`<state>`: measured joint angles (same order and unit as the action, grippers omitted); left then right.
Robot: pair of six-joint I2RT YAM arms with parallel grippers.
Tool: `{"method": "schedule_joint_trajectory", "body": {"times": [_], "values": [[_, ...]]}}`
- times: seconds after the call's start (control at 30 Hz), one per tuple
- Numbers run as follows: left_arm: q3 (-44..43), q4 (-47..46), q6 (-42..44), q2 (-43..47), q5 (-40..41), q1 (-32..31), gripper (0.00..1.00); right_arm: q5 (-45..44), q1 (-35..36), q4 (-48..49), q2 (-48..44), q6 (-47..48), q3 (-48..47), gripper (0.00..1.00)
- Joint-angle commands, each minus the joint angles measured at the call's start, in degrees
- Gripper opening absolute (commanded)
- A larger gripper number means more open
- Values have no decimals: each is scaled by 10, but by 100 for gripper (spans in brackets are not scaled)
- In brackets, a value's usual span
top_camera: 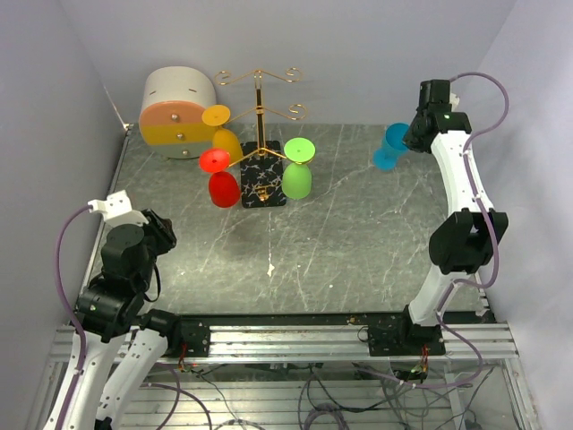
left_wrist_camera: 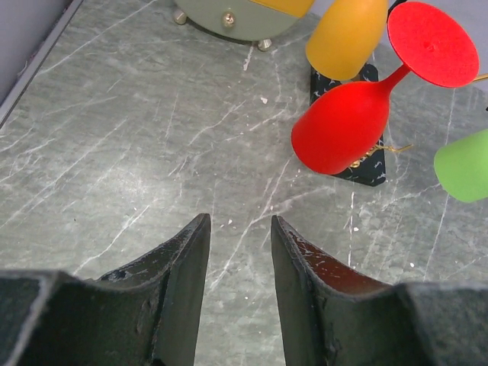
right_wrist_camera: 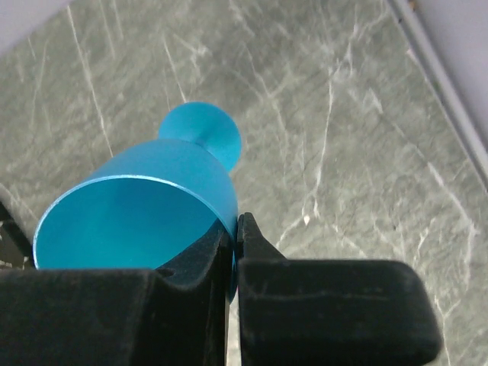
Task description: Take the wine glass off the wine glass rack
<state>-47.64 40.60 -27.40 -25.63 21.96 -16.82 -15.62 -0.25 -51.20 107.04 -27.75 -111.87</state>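
Note:
The gold wine glass rack (top_camera: 260, 116) stands on its black marble base (top_camera: 262, 184) at the back middle. A red glass (top_camera: 219, 179), a yellow glass (top_camera: 224, 134) and a green glass (top_camera: 297, 170) hang from it upside down. My right gripper (top_camera: 407, 139) is shut on the rim of a blue wine glass (top_camera: 390, 148), held off the rack at the back right; in the right wrist view one finger is inside the blue glass (right_wrist_camera: 145, 221) and one outside. My left gripper (left_wrist_camera: 238, 229) is open and empty, high over the table, with the red glass (left_wrist_camera: 343, 126) ahead to its right.
A round white-and-orange drawer box (top_camera: 177, 112) stands at the back left beside the rack. The grey wall closes the left side, and a raised table edge (right_wrist_camera: 442, 84) runs close to the right of the blue glass.

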Motion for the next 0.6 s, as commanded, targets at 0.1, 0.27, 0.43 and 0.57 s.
{"method": "schedule_joint_trajectory", "body": {"times": [0.1,0.27,0.43,0.57], "values": [[5,-22,5,1,18,-1,48,-5,-23,-43,-28,-62,49,0],[8,-23,5,-1,16,0,48,1,-24,-55,-4,-64,63,0],[7,-22,6,-3,18,-1,48,1,-24,-60,15,-64,73,0],[7,-19,6,-2,20,-1,47,5,-24,-46,14,-66,92,0]]}}
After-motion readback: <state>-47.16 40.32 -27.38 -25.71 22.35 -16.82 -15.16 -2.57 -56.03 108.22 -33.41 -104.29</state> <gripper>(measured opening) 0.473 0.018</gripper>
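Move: The closed right hand still pinches the blue wine glass by its rim, the bowl's middle about 3 cm left of the fingers and 7 below. The bare table spot where the glass is being taken lies some 5 cm back, 3 left and 22 below. The green glass hangs roughly 26 cm left and 6 back, slightly lower; the rack stands about 31 left and 3 back. From the left hand that spot is some 20 cm ahead, 50 right and 24 below. Keeping its pinch on the blue glass's rim, the right hand first eases back about 3.5 cm while starting to sink, then goes almost straight down towards the bare tabletop, some 6.5 cm lower in all. Meanwhile the wrist tips the fingers about 10 degrees further downward, swinging the glass's foot back under the bowl. ##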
